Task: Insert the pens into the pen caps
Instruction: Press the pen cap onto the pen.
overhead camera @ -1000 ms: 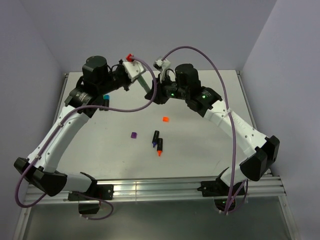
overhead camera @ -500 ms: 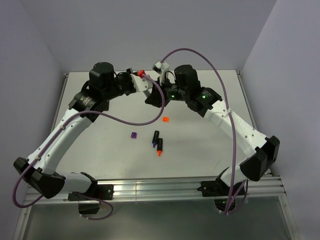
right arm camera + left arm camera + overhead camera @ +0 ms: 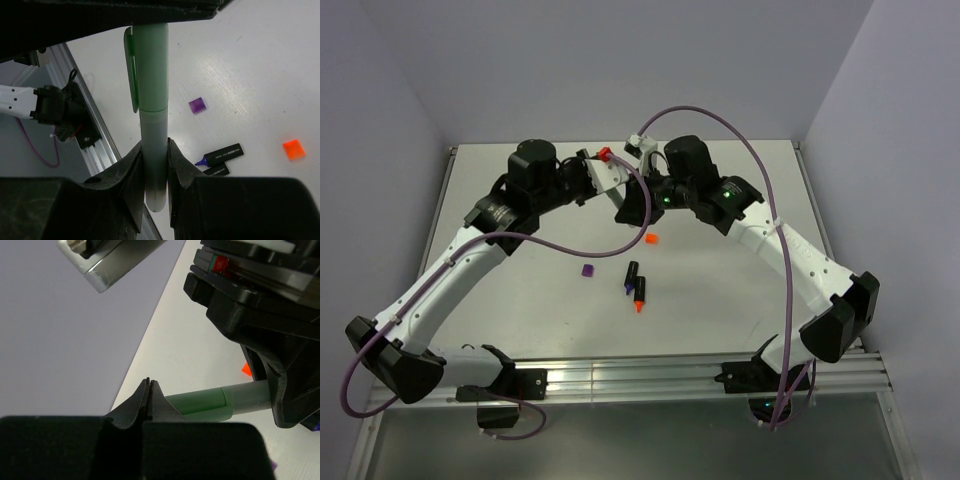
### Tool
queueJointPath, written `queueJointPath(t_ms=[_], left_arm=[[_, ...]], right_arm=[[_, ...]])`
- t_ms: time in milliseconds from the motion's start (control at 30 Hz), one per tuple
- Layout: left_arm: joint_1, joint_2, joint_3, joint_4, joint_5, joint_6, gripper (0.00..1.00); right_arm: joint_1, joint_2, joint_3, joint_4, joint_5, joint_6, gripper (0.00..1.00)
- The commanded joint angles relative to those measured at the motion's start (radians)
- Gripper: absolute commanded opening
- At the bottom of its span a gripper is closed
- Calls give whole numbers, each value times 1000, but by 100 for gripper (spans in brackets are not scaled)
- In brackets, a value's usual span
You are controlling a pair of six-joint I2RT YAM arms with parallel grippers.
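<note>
My right gripper [image 3: 155,160] is shut on the pale barrel of a green pen [image 3: 152,125], which wears a green clip cap [image 3: 147,65]. My left gripper [image 3: 150,383] is shut with nothing between its fingers, and the green pen [image 3: 215,402] passes just beside them. In the top view both grippers meet at mid-table: the left gripper [image 3: 617,192] against the right gripper [image 3: 636,207]. On the table lie a purple-tipped pen [image 3: 631,276], an orange-tipped pen [image 3: 640,295], an orange pen cap [image 3: 651,238] and a purple pen cap [image 3: 587,270].
The white table [image 3: 720,290] is bounded by walls at the back and sides and by a metal rail [image 3: 630,378] at the near edge. Purple cables [image 3: 760,170] loop over both arms.
My left arm has lowered its shut gripper slightly beside the right gripper and the green pen. The right gripper shifted slightly; the things on the table stayed put.
</note>
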Motion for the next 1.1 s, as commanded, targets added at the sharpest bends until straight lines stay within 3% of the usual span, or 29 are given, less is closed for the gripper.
queueJointPath(t_ms=[0, 300, 567, 700, 733, 833, 967, 1000, 1067], left_arm=[[-84, -23, -49, -121, 196, -83, 0], [-134, -20, -49, -100, 223, -203, 0], [-176, -24, -79, -101, 228, -220, 0], [-176, -21, -81, -54, 155, -264, 0], [-174, -21, -79, -35, 82, -272, 0], [-116, -11, -27, 31, 29, -344, 3], [106, 23, 123, 46, 61, -450, 7], [137, 29, 176, 48, 68, -488, 12], [214, 34, 215, 69, 88, -540, 32]], right_arm=[[-15, -22, 78, 224, 43, 2, 0], [-35, -9, 107, 230, 58, 7, 0], [-54, 3, 147, 234, 46, 20, 0], [-54, -5, 133, 234, 27, 5, 0], [-52, -14, 119, 231, 23, 1, 0], [-55, -32, 83, 230, 23, -18, 0], [-80, -67, 38, 228, 0, -22, 0], [-92, -72, 30, 228, -5, -22, 0], [-103, -84, 10, 231, 12, -22, 0]])
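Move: The green cap, already on the clear pen in the right fingers, has its end against the shut left fingers; its middle is about 2 cm back, 1 cm right and 2 cm below the left hand. From the right hand it lies about 4 cm ahead, 1 cm left and 4 cm up. Some 30 cm below the right hand, the orange cap lies 8 cm ahead and 5 cm right, the purple cap level and 9 cm left, two black pens 3 cm back and 3 cm right. Keep the shut left fingers bearing on the green cap's end while both hands ease about 1.5 cm right and back. Then swing the left gripper up, left and forward off the cap, roughly 7 cm, tilting it some 20 degrees and parting its fingers about a quarter. Carry the pen forward and up with the right hand, grip unchanged. ##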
